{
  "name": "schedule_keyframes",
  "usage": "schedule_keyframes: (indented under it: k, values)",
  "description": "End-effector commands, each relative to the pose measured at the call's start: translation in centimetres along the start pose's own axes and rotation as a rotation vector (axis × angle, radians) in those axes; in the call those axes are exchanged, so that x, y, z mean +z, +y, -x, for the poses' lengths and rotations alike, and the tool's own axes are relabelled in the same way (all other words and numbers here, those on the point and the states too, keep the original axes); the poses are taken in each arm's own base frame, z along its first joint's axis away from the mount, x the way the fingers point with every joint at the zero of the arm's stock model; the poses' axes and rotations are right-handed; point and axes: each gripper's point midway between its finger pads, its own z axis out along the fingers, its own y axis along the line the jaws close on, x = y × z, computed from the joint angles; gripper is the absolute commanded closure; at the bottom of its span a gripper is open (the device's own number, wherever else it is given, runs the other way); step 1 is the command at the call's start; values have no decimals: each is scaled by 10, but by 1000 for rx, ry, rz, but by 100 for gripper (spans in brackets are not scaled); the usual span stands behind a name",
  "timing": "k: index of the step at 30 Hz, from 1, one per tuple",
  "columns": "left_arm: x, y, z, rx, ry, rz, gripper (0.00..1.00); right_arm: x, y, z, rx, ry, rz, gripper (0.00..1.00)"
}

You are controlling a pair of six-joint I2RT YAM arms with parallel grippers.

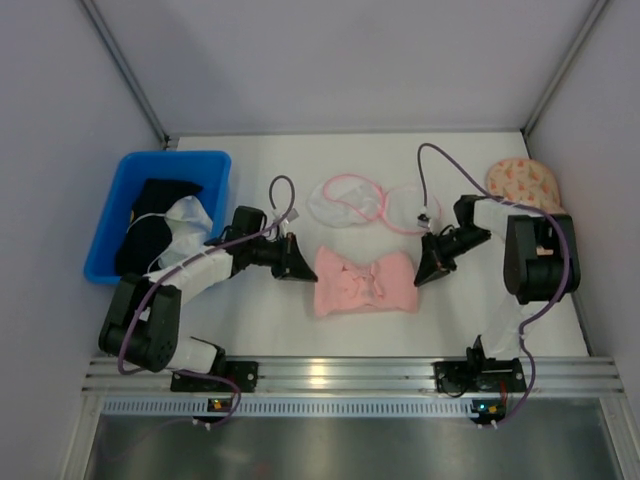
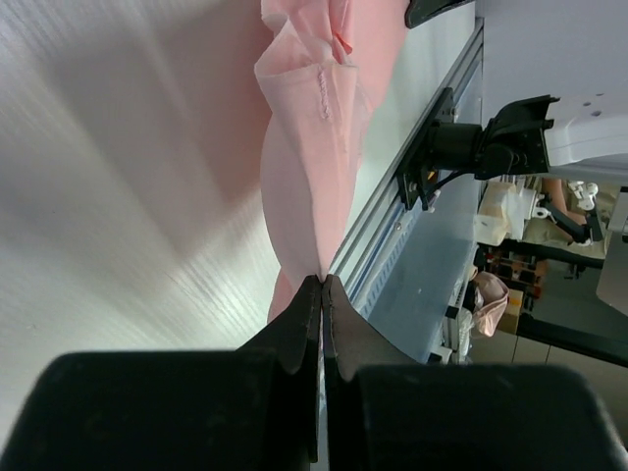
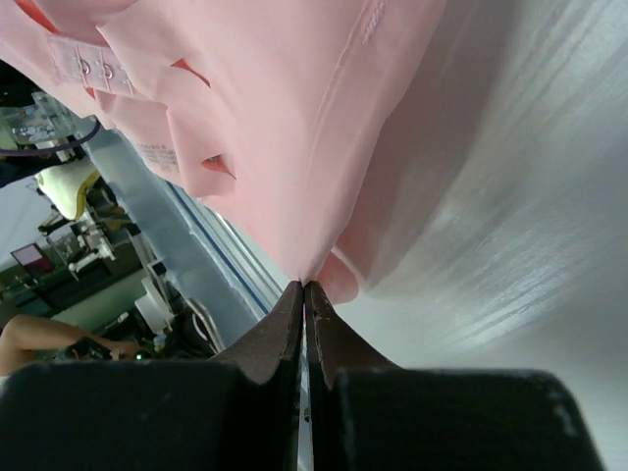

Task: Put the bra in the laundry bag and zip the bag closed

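The light-pink bra (image 1: 365, 282) is held up off the white table between my two grippers. My left gripper (image 1: 303, 268) is at its left end, and the left wrist view shows the left gripper (image 2: 322, 281) shut on a pinch of the bra (image 2: 312, 147) fabric. My right gripper (image 1: 428, 272) is at the right end; in the right wrist view the right gripper (image 3: 304, 285) is shut on the bra (image 3: 294, 118) edge. The laundry bag (image 1: 345, 200), white mesh with pink edging, lies unzipped and spread flat just behind the bra.
A blue bin (image 1: 112, 205) with black and white garments stands at the left. A peach speckled item (image 1: 525, 183) lies at the back right beside the right arm. The metal rail (image 1: 340, 375) runs along the near edge.
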Motion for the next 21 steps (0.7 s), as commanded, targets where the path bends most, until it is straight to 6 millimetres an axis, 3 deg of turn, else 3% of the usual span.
schedule_keyframes:
  k: [1, 12, 17, 21]
  values:
    - [-12, -24, 12, 0, -44, -5, 100, -16, 32, 18, -79, -83, 71, 100]
    - [-15, -12, 21, -130, -69, 134, 100, 0, 73, 22, -160, -34, 165, 100]
    - [-17, -30, 34, -126, -109, 127, 100, 4, 98, 22, -202, -21, 240, 100]
    - [-10, -58, 39, -111, -111, 105, 100, 12, 108, 20, -213, 6, 276, 100]
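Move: My two hands hold the bra by its opposite ends. Its clasped middle lies about 13 cm to the right of my left hand and roughly 7 cm below it, and some 13 cm to the left of my right hand, 2 cm below. The laundry bag's right mesh round lies about 21 cm straight ahead of my right hand. Its left round is 23 cm ahead and 18 cm to the left of that hand. Keeping both ends of the bra pinched, I carry its right end in towards the middle and my left hand: my right hand goes about 6.5 cm left while climbing some 5 cm, its fingertips tipping up roughly 10 degrees. My left hand rises about 3 cm with its end, edges forward and swings a little counter-clockwise. ##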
